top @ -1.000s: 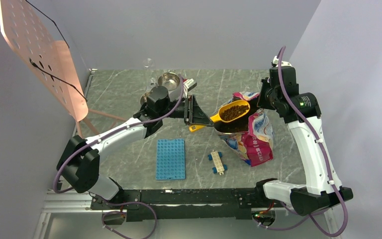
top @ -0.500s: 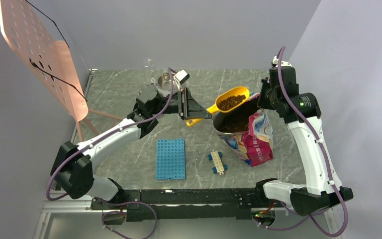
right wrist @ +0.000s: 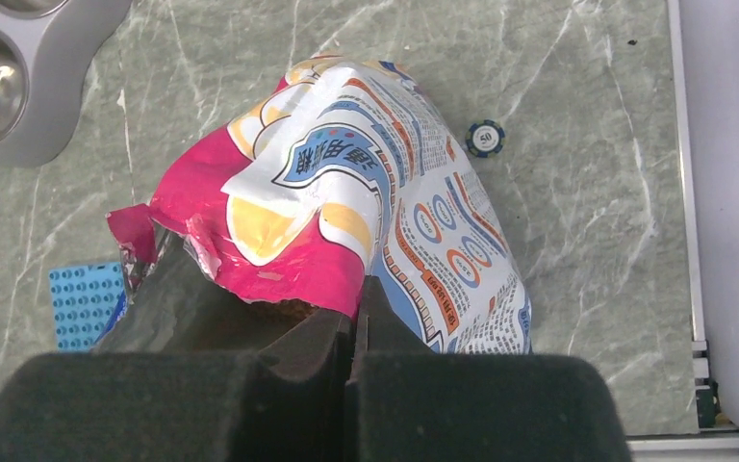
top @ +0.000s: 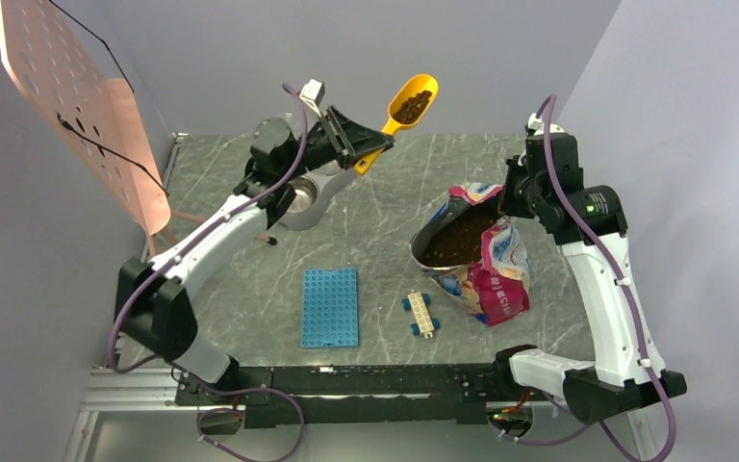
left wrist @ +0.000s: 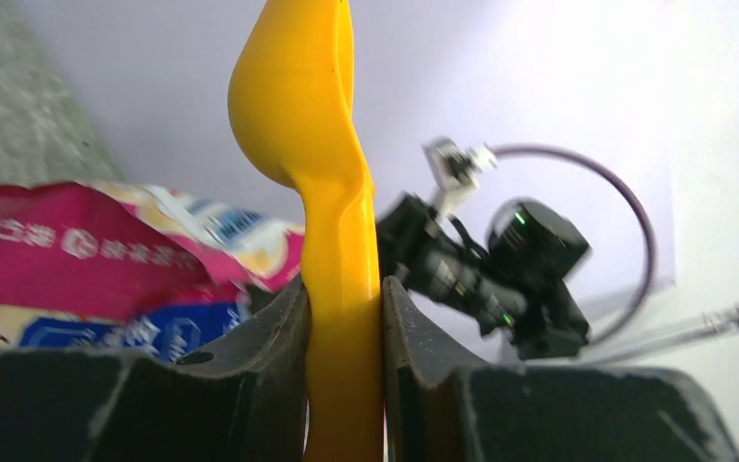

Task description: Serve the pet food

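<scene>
My left gripper is shut on the handle of a yellow scoop, held high above the table's back middle. The scoop carries dark-brown pet food. In the left wrist view the handle sits clamped between both fingers of the left gripper. The steel double bowl stands below and left of the scoop. More pet food fills the open pink, white and blue bag. My right gripper is shut on the bag's torn rim, holding its mouth open.
A blue studded baseplate and a small blue-and-cream brick piece lie near the front. A poker chip lies beyond the bag. A pink perforated panel leans at the left. A clear glass stands at the back wall.
The left arm lifted the loaded scoop out of the bag's mouth, up and back-left toward the steel bowl. The right gripper and bag stayed put.
</scene>
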Controlling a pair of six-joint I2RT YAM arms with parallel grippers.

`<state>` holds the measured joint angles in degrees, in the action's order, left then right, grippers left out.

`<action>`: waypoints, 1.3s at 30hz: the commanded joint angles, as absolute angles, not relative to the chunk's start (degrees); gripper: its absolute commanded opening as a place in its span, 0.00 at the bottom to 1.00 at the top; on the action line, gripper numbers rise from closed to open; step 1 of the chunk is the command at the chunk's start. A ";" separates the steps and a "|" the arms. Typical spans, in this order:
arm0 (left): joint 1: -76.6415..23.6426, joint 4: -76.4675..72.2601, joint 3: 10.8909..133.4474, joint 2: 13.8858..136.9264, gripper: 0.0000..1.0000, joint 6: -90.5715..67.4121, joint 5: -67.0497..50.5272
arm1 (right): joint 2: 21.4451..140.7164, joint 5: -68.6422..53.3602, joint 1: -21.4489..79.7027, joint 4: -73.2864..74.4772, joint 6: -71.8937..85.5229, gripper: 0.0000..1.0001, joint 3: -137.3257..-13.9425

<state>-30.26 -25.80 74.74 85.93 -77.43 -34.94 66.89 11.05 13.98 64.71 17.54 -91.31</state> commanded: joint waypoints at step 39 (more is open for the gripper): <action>-14.19 -59.99 54.99 107.30 0.00 -78.51 -28.97 | 66.98 15.32 21.27 53.79 16.96 0.00 -98.98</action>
<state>-15.25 -53.80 55.46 108.03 -79.24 -30.00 69.45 14.76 20.64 66.81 17.23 -93.58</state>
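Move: The far bowl of the grey feeder, the likely goal for the loaded yellow scoop already gripped by the left hand, lies about 26 cm ahead of that hand, 12 cm left and 39 cm below. The near bowl is some 14 cm ahead, 20 cm left, equally low; the food bag's middle is 6 cm back and 22 cm right, 28 cm down. From the right hand, the far bowl is roughly 30 cm ahead, 38 cm left and 28 cm below. The scoop full of pet food is carried down and forward by the left hand towards the far bowl, then on down and left, about 22 cm lower in all, its handle still pinched. The hand turns roughly 20 degrees counter-clockwise, so the scoop points more forward. The right hand, still pinching the open bag's rim, shifts some 2 cm left. ##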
